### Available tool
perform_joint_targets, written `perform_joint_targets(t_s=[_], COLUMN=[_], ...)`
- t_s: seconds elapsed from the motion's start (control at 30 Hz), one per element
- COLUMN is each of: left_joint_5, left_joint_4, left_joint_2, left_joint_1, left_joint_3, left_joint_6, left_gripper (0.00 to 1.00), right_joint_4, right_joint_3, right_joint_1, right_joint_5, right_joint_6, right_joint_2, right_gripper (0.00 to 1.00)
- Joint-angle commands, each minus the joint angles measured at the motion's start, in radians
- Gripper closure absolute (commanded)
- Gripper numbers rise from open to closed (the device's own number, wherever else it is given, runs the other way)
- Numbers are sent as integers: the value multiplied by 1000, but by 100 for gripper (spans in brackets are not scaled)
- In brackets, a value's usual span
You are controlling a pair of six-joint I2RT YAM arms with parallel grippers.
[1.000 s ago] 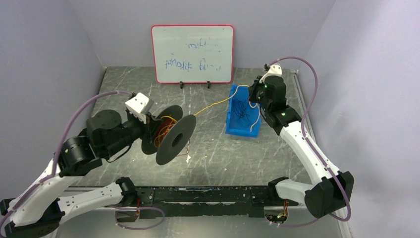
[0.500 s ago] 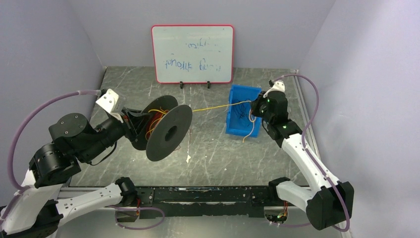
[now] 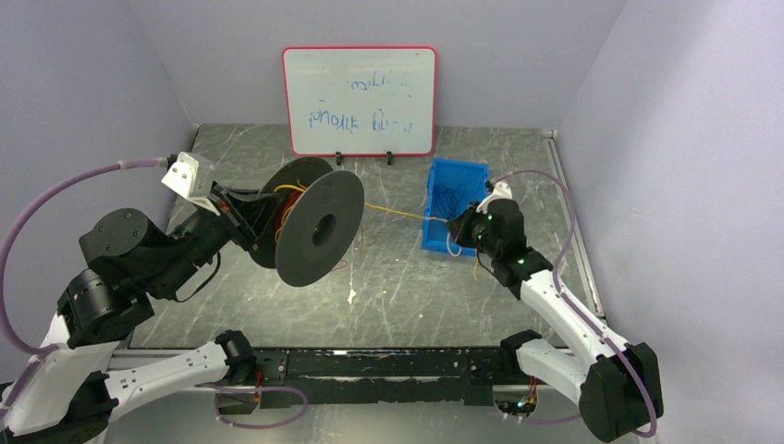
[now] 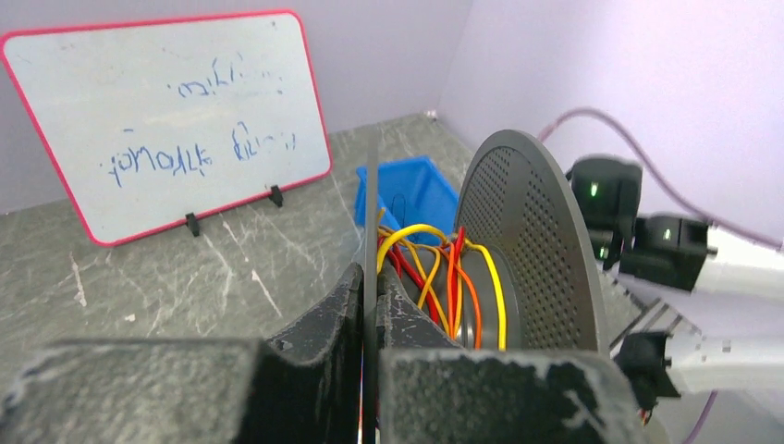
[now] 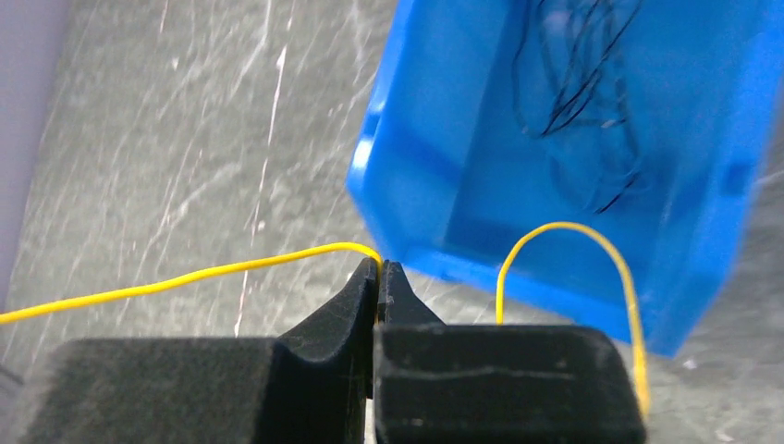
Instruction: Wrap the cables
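Observation:
My left gripper is shut on the thin rear flange of a black spool, holding it tilted above the table. Yellow, orange and red cables are wound round the spool's core, behind its perforated disc. One yellow cable runs taut from the spool to my right gripper, which is shut on it. In the top view the right gripper is at the near left corner of the blue bin. Beyond the grip, the cable's free end loops in front of the bin.
The blue bin holds a tangle of thin dark wire. A red-framed whiteboard stands at the back of the table. Purple hoses arc off both arms. Walls close in on left, right and back.
The left arm has swung the spool up and back. The right gripper has come nearer and left, from over the bin to its near corner, still holding the cable.

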State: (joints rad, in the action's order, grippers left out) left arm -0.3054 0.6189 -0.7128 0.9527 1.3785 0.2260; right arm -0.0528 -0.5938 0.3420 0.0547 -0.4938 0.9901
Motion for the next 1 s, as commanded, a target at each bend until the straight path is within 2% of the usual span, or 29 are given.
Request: perform_joint_targets(t_s=[0.0, 0.2, 0.37, 0.77, 0.97], left_joint_5=[-86, -161, -195, -272, -362], left_joint_4=[-271, -344, -414, -581, -650], left_joint_2=[-7, -50, -83, -231, -319], left_joint_1=[4, 5, 4, 5, 4], left_joint_3=[26, 42, 27, 4, -10], left_joint_6=[56, 102, 131, 164, 113], left_gripper=[93, 93, 93, 93, 93], right_joint_4=[44, 122, 208, 321, 329], right_joint_3=[69, 161, 193, 66, -47], right_joint_1=[132, 403, 558, 813, 898], right_joint_5=[-86, -225, -295, -392, -402], right_joint_6=[-59, -152, -220, -253, -236], right_joint_2=[-20, 28, 121, 381, 475], right_gripper=[100, 100, 100, 100, 100])
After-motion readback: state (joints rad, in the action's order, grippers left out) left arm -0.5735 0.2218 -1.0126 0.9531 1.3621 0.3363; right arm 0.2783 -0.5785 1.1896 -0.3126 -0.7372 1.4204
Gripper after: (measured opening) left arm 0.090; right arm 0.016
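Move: The spool is already pinched by one flange in the left hand, its middle about 3 cm ahead, 7 cm to the right and 2 cm below. From the right hand, which holds the yellow cable, the spool hangs roughly 12 cm back, 24 cm left and 28 cm higher. The white table mark lies some 10 cm back, 21 cm left and 15 cm below; the blue box is about 14 cm ahead, 3 cm right and 13 cm down. The yellow cable, still pinched in the right fingers, is carried left and back in a sweep of about 25 cm, sinking some 9 cm, away from the blue box to low over the white table mark, with the hand turning counter-clockwise. Meanwhile the left hand keeps its grip on the flange and takes the spool forward and to the right, roughly 10 cm, turning it about 15 degrees counter-clockwise. ##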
